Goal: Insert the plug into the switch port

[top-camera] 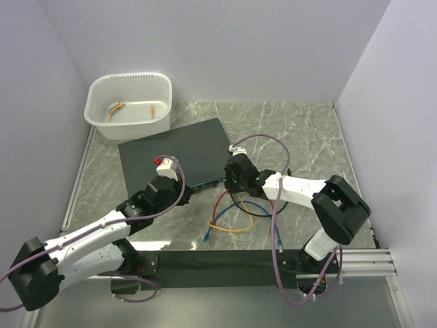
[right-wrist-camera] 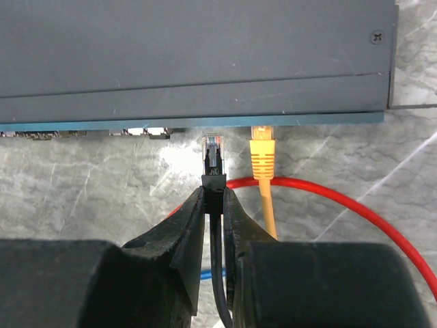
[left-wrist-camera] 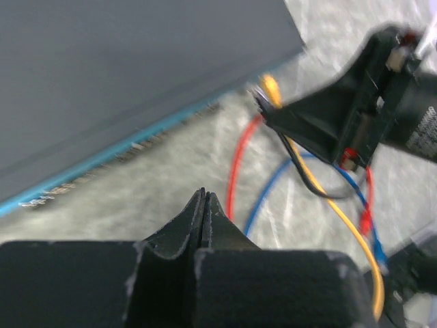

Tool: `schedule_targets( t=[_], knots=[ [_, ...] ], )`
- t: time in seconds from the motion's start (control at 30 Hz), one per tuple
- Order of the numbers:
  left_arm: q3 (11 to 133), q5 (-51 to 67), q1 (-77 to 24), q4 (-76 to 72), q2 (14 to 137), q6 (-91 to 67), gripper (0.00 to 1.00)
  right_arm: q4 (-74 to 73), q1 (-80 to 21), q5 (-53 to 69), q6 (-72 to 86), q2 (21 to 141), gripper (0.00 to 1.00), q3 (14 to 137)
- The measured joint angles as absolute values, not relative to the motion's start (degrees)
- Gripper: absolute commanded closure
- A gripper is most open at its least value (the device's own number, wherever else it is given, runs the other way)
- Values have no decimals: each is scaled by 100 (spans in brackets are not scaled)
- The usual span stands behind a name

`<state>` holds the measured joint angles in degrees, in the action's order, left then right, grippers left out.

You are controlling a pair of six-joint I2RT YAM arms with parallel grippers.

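The black plug [right-wrist-camera: 214,160] has a clear tip and points at the switch's teal-blue face [right-wrist-camera: 307,119]. It stops a short gap from the face, just left of a yellow plug [right-wrist-camera: 262,154] that sits in a socket. More switch ports [right-wrist-camera: 147,132] show in a row further left. My right gripper [right-wrist-camera: 214,197] is shut on the black plug's boot, with the black cable running back between the fingers. In the top view the right gripper [top-camera: 229,179] sits at the near right edge of the flat black switch [top-camera: 174,154]. My left gripper [left-wrist-camera: 203,198] is shut on nothing, hovering over the marble in front of the teal face [left-wrist-camera: 102,158].
Red, blue and yellow cables [top-camera: 232,213] loop on the marble just in front of the switch, between the two arms. A white tub [top-camera: 128,102] holding a few small cables stands at the back left. Walls close in the table on three sides.
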<state>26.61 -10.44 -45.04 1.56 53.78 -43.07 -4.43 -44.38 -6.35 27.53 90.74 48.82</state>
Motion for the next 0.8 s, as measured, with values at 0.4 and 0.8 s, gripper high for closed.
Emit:
schedule_targets(
  t=[0.4, 0.8],
  knots=[
    [2506, -2073, -4403, 792, 4869, -4123, 99, -489, -4449, -635, 2783, 9330, 100, 5146],
    [2265, -2246, -4397, 788, 4783, -4119, 99, -567, -4464, -773, 2845, 9437, 100, 5227]
  ],
)
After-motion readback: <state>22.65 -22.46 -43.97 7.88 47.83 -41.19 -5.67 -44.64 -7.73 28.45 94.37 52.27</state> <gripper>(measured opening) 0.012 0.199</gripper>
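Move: The right hand holds the black plug just short of the switch's front edge; the port lies about 3 cm ahead and 2 cm left of this hand, perhaps 1 cm lower. The yellow plug sits in the same front, some 3 cm ahead and 1 cm right; the switch's near right corner is roughly 7 cm ahead and 7 cm right. From the empty left hand the port is some 8 cm ahead, 14 cm right and 7 cm below. Ease the right gripper about 1 cm forward and left, square to the switch front, keeping its pinch on the black plug and its wrist steady, so that the clear nose goes in at the port left of the yellow plug; then creep on with barely any travel. Meanwhile swing the shut left gripper some 5 cm left, away from the plug, sinking about 2 cm and turning roughly 10 degrees counter-clockwise. ##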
